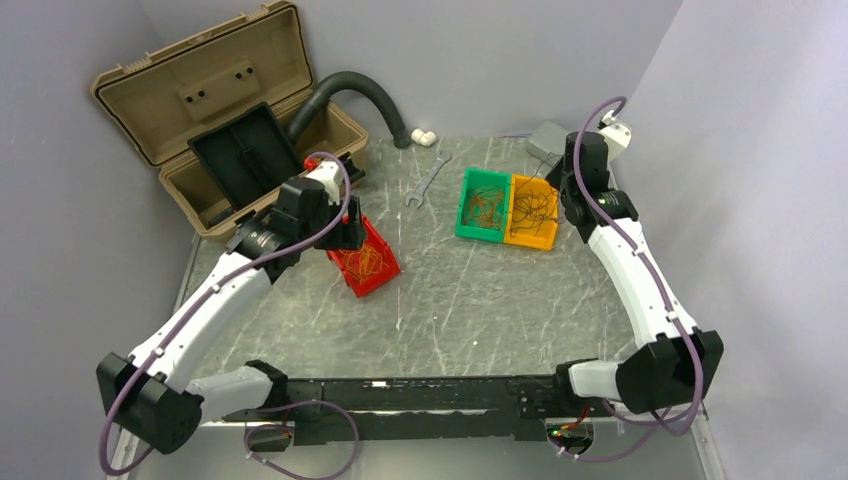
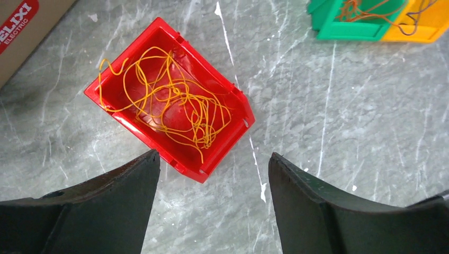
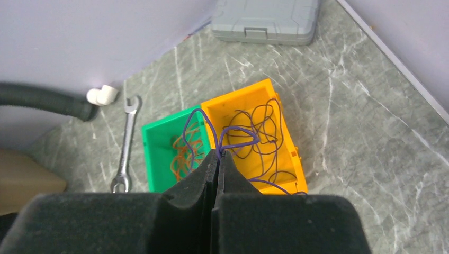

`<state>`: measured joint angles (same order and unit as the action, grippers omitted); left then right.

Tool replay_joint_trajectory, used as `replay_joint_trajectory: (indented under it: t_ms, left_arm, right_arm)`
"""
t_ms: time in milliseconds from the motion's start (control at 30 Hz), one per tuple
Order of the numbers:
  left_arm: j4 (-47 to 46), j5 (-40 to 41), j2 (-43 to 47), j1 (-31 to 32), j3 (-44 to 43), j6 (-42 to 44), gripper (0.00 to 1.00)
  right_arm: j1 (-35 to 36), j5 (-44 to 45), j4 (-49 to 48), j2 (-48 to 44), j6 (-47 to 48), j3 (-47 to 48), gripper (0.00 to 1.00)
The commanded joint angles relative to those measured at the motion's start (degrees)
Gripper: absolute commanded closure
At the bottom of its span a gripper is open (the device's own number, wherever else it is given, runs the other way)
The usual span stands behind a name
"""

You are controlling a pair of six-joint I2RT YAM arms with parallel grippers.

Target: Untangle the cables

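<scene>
Thin cables lie in three small bins. Yellow-orange cables (image 2: 174, 103) fill the red bin (image 2: 233, 100), seen in the top view too (image 1: 365, 262). Orange cables (image 3: 182, 151) lie in the green bin (image 3: 153, 153). Dark cables (image 3: 265, 127) lie in the yellow bin (image 3: 288, 151). My right gripper (image 3: 218, 153) is shut on a purple cable (image 3: 238, 144) that loops up above the green and yellow bins. My left gripper (image 2: 212, 159) is open and empty, hovering just off the red bin's near corner.
An open tan toolbox (image 1: 230, 110) stands at the back left with a dark corrugated hose (image 1: 360, 90) beside it. A wrench (image 1: 427, 180) lies left of the green bin. A grey case (image 3: 265, 18) sits by the back wall. The table's right edge (image 3: 402, 69) is close.
</scene>
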<state>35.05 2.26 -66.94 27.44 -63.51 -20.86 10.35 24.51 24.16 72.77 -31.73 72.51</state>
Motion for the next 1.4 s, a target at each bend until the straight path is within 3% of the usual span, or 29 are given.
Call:
replay_joint_trajectory:
  t_ms: [0,200,400,700,1033,1133,1167,1200,1267,1367]
  left_arm:
    - [-2.85,-4.55,4.99,0.22,2.62,0.61,0.20]
    - [-5.43,-8.99,11.53,0.53,4.77,0.13,0.19]
    - [-3.54,-7.98,14.11,0.81,4.09,0.55,0.21]
    - [-2.89,-7.98,14.58,0.94,5.17,0.69,0.24]
    - [-4.82,-9.26,13.89,1.10,5.76,0.20,0.25]
    - [-5.12,-9.65,12.73,1.36,5.74,0.25,0.20]
    - [-4.77,-8.90,12.42,1.46,5.64,-0.02,0.13]
    - [-4.42,-7.99,12.40,1.55,5.56,-0.31,0.05]
    - [-4.60,-6.32,13.00,1.50,5.95,-0.56,0.01]
    - [-5.62,-4.26,14.83,1.51,7.20,-1.16,0.01]
  right_arm:
    - [-1.48,0.38,-1.78,2.89,-1.72,-0.08,1.00]
    - [-1.71,2.82,-3.00,10.07,-4.12,0.79,1.00]
    - [-1.74,1.36,-8.64,17.45,-7.50,-1.38,1.00]
    - [-5.61,-12.62,-19.18,28.75,-1.90,0.36,1.00]
    - [-8.32,-15.05,-15.49,35.74,-6.40,-2.52,1.00]
    - [-8.34,-16.28,-13.80,37.14,-5.93,-1.26,1.00]
    - [-8.31,-16.09,-13.97,36.19,-5.13,-1.46,1.00]
    - [-8.22,-15.78,-14.91,34.26,-4.61,-2.30,0.97]
    - [-8.22,-15.00,-16.70,30.14,-3.93,-3.97,0.88]
    - [-8.22,-13.74,-14.64,24.92,-1.99,-2.86,0.51]
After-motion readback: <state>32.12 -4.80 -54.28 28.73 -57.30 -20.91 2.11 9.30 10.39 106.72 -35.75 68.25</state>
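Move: The right hand, shut on the purple cable, has the orange bin's middle about 7 cm ahead, level sideways, and 27 cm below. The green bin sits some 9 cm ahead and 12 cm to its left, equally low; the grey case is roughly 26 cm ahead and 11 cm to its right. From the left hand, the orange bin lies around 17 cm ahead, 43 cm to the right and 19 cm down. Right hand lowers the purple cable some 25 cm into the orange bin and part-opens; left eases back and up. ##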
